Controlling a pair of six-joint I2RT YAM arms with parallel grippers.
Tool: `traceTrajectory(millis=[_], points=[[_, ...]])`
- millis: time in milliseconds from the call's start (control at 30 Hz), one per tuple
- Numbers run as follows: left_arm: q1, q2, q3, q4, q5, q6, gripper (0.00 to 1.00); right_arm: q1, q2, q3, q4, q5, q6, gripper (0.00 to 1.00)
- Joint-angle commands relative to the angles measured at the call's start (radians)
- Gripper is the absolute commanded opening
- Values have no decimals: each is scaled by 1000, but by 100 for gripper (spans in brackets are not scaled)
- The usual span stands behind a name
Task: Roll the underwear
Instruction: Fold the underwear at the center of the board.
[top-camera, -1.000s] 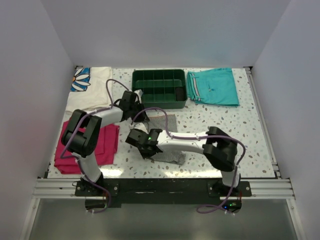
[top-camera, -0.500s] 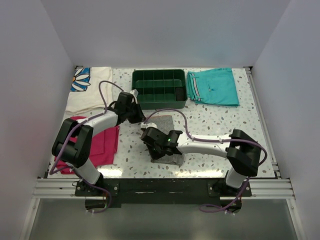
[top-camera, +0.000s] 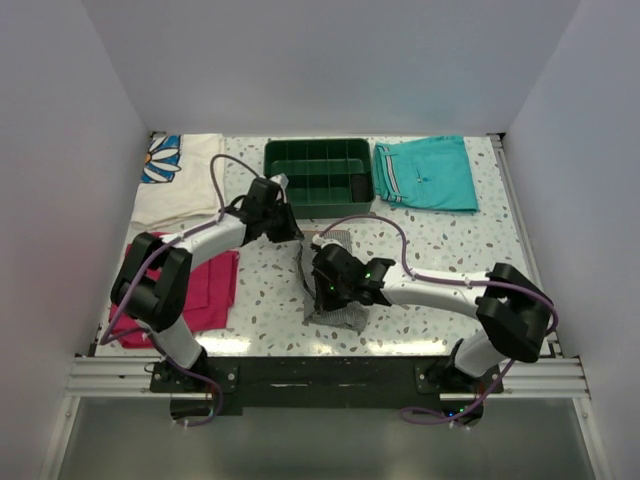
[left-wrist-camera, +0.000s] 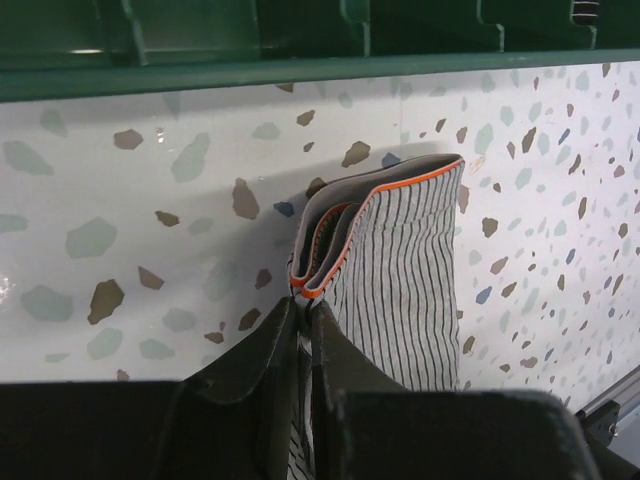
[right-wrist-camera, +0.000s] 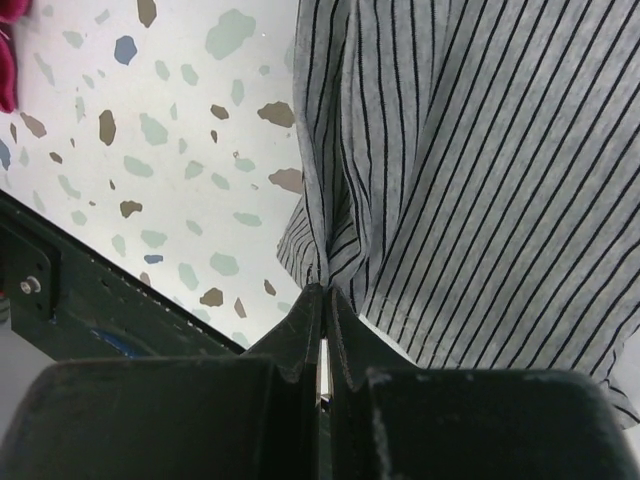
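Note:
The underwear (top-camera: 339, 314), grey-and-white striped with orange trim, lies mid-table below the green tray, mostly hidden under the right arm. My left gripper (top-camera: 296, 236) is at its far left corner. In the left wrist view that gripper (left-wrist-camera: 303, 303) is shut on the folded, orange-edged layers of the underwear (left-wrist-camera: 400, 260). My right gripper (top-camera: 315, 263) is over the cloth's left side. The right wrist view shows this gripper (right-wrist-camera: 322, 292) pinched shut on a gathered ridge of the striped underwear (right-wrist-camera: 480, 170), which spreads up and to the right.
A green divided tray (top-camera: 316, 143) stands at the back centre, with its wall (left-wrist-camera: 300, 70) just beyond the left gripper. Teal shorts (top-camera: 425, 175) lie to its right. A magenta cloth (top-camera: 205, 290) and a floral cloth (top-camera: 175, 175) are at the left. The black front rail (right-wrist-camera: 80, 310) is close.
The right arm has swung right, carrying its gripper rightward across the underwear. The left gripper drew a little left, then came back right, still holding the trimmed edge.

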Motion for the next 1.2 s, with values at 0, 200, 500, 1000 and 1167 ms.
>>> traceTrajectory(millis=[0,200,500,1000,1167], points=[[-23,34,89,-25,-21,-23,0,0,-45,-21,28,-22,33,0],[-42,58,137,-56,-43,-37,0,-8,-85,-64,-1,-2,57,0],[-97,126,242,-76,-49,-51,0,-39,-171,-147,-41,58,137,0],[-163,271,388,-85,-8,-63,0,-91,-208,-231,-61,78,208,0],[-175,313,417,-83,21,-58,0,-96,-183,-220,-86,80,214,0]])
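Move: The lying part of the underwear has its middle about 9 cm right of the left hand, 11 cm back and 4 cm below; the hand already holds a waistband corner. From the right hand, already gripping the near end, that middle is some 8 cm ahead, 4 cm right and 3 cm below. The green tray is roughly 18 cm ahead and 5 cm right of the left hand; the red cloth lies 32 cm left and 14 cm back of it. The underwear's raised left edge, still pinched at both ends, is carried to the right across its lying part. The left hand takes the waistband end about 10 cm right and slightly forward, low over the table; the right hand brings the near end some 7 cm right, sinking a little and turning roughly 15 degrees clockwise. Both grips stay shut. ##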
